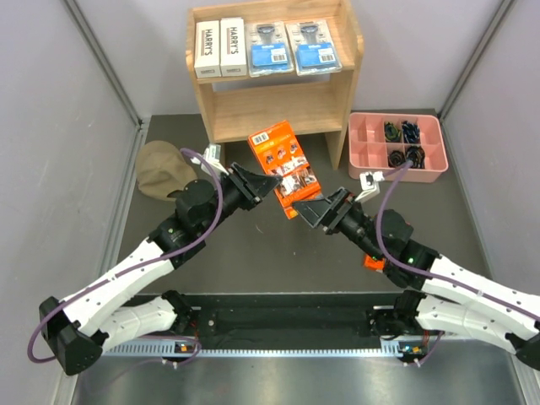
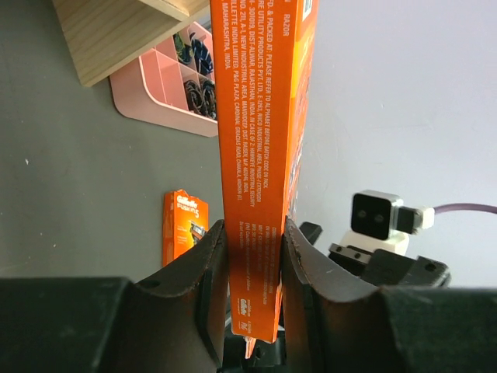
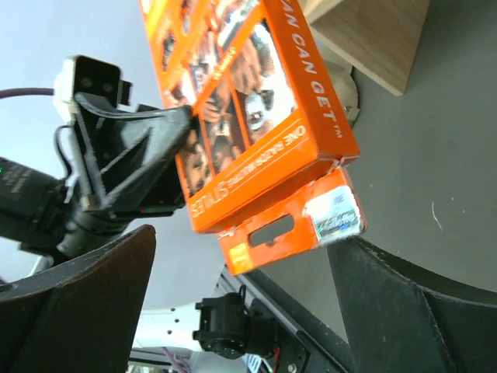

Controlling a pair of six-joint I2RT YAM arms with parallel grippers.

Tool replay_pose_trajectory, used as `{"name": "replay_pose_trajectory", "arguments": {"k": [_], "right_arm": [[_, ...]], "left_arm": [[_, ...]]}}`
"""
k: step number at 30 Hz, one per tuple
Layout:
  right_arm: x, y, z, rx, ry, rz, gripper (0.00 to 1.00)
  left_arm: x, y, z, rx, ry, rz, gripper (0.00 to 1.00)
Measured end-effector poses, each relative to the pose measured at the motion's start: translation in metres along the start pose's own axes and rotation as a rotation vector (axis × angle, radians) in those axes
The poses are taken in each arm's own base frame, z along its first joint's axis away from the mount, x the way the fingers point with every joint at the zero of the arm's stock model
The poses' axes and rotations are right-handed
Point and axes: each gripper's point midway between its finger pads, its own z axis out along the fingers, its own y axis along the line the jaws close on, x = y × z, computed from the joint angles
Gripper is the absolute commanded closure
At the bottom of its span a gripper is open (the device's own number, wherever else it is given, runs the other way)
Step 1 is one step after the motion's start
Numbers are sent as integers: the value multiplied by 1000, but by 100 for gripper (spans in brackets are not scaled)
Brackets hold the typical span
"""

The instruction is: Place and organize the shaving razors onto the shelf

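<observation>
An orange razor pack (image 1: 285,167) hangs in the air in front of the shelf (image 1: 278,105), with my left gripper (image 1: 268,184) shut on its edge. In the left wrist view the pack (image 2: 260,140) stands edge-on, pinched between both fingers. My right gripper (image 1: 316,207) is open at the pack's lower end. The pack's hang tab (image 3: 291,225) sits between its wide-apart fingers (image 3: 404,303), not clamped. A second orange pack (image 1: 372,262) lies on the table, partly under the right arm. Two white Harry's boxes (image 1: 219,48) and two blue-labelled blister packs (image 1: 291,46) lie on the shelf's top tier.
A pink compartment tray (image 1: 363,156) with small dark items stands right of the shelf. A tan cap (image 1: 162,169) lies at the left beside the left arm. Grey walls close in both sides. The shelf's lower tier (image 1: 270,108) holds nothing.
</observation>
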Motion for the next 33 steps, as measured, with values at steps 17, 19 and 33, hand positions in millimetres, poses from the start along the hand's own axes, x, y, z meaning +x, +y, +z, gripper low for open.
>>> {"name": "replay_pose_trajectory", "arguments": {"k": [17,19,33], "right_arm": [[3,5,23,-90,-29,79,60],[3,6,25,-95,-33,81,71],[-4,21,24,-150,-47,150,98]], "left_arm": [[3,-2,-3,16,8,-43,100],[0,-5,-5,27,-2,-53,100],[-9,-15,-12,72,-38,-81,58]]}}
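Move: The loose flap end of the Gillette box is just off my right fingertips: about 2 cm ahead, 2 cm left and a touch below. From my right hand, the second Gillette box lies on the table some 27 cm right, 7 cm ahead and 28 cm down; the upper shelf's middle is roughly 36 cm ahead and 6 cm left, about level. From my left hand, which already holds the box by its side edge, that flap end is about 6 cm back and 4 cm right. I close my right fingers from nearly wide open until they pinch the flap end. As they close, the hand eases about 2 cm left and 1 cm forward over the flap, dips slightly, then rises some 3 cm, rolling about 10 degrees, left side up. My left hand keeps its grip, then lifts the box nearly 2 cm with a slight opposite roll. ##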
